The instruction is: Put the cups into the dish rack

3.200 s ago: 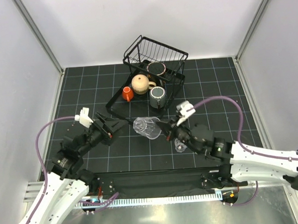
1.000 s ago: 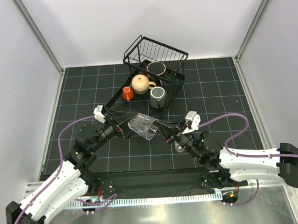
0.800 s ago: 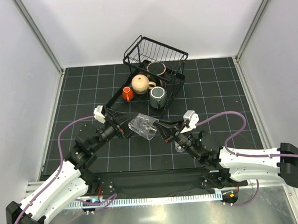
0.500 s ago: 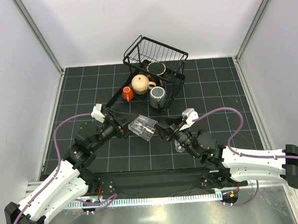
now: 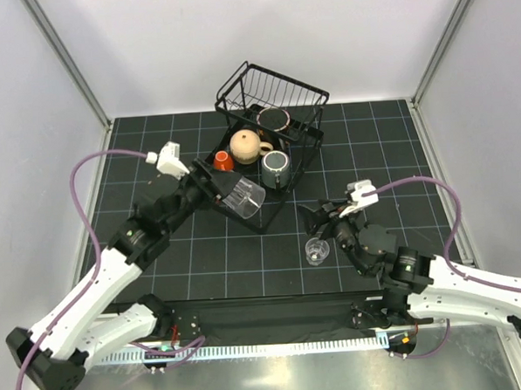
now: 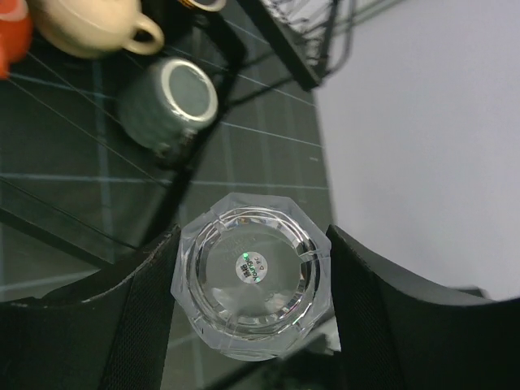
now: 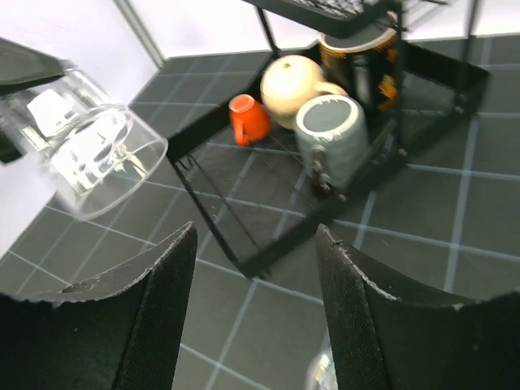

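Note:
A clear glass tumbler (image 5: 246, 198) lies tilted in my left gripper (image 5: 232, 193), which is shut on it above the front corner of the dish rack (image 5: 237, 84). In the left wrist view the tumbler's base (image 6: 252, 280) fills the gap between both fingers. An orange cup (image 5: 223, 163), a beige mug (image 5: 246, 146) and a grey mug (image 5: 275, 168) stand on the lower frame. A brown-rimmed cup (image 5: 274, 118) stands under the basket. My right gripper (image 5: 318, 216) is open and empty, right of the tumbler (image 7: 89, 154). A small clear glass (image 5: 316, 251) stands just in front of it.
The black gridded mat (image 5: 159, 253) ends at white walls on three sides. The rack's lower frame bar (image 7: 268, 260) runs across in front of my right fingers. Purple cables loop beside both arms.
My right gripper has opened, let go of the tumbler and drawn back to the right. My left arm has carried the tumbler up and back over the rack's front corner.

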Motion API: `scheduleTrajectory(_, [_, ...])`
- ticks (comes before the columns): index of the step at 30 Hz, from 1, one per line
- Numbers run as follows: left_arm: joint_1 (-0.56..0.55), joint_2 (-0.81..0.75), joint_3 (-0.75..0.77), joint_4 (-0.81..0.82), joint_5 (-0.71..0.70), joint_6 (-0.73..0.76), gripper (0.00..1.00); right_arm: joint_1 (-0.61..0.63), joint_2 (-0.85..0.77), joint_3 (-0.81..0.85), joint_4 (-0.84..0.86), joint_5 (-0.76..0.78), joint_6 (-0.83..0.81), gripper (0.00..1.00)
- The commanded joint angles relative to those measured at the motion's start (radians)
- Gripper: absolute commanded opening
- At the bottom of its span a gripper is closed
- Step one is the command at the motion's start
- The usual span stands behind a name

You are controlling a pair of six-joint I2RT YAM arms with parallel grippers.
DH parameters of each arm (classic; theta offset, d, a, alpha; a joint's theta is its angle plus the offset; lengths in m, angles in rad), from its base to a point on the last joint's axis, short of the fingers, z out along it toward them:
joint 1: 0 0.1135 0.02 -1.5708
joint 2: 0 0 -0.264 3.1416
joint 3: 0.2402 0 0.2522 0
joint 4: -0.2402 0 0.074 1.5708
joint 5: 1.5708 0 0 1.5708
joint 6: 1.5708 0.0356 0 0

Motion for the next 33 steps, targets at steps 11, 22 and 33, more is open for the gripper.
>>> scheduleTrajectory(11, [-0.007, 0.456, 0.115, 0.283, -0.319, 0.484, 0.0, -0.005, -0.173, 0.102, -0.417, 0.073, 0.128, 0.65])
scheduleTrajectory(22, [-0.068, 0.79, 0.281, 0.383, -0.484, 0.675, 0.0, -0.007, -0.196, 0.089, -0.415, 0.065, 0.124, 0.65])
scheduleTrajectory(33, [-0.068, 0.928, 0.25, 0.653, -0.501, 0.831, 0.0, -0.005, -0.298, 0.064, -0.448, 0.103, 0.116, 0.65])
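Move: My left hand already holds the clear cup by its base end. The free spot on the rack's lower tier is about 18 cm ahead, 5 cm right and 22 cm below. Around it, the orange cup stands roughly 23 cm ahead of my hand and 1 cm left, the cream mug 28 ahead and 5 right, and the grey mug 20 ahead and 15 right. From my right hand the spot is some 23 cm ahead, 16 left and 18 below. I carry the clear cup with my left hand forward and down together, about 17 cm each way and slightly right, into the lower tier between the orange cup and the grey mug, the sinking mostly done by midway. Meanwhile I roll the wrist some 50 degrees, left side rising, to turn the mouth down, and keep my grip. My empty right hand draws off about 7 cm right, fingers still open. ##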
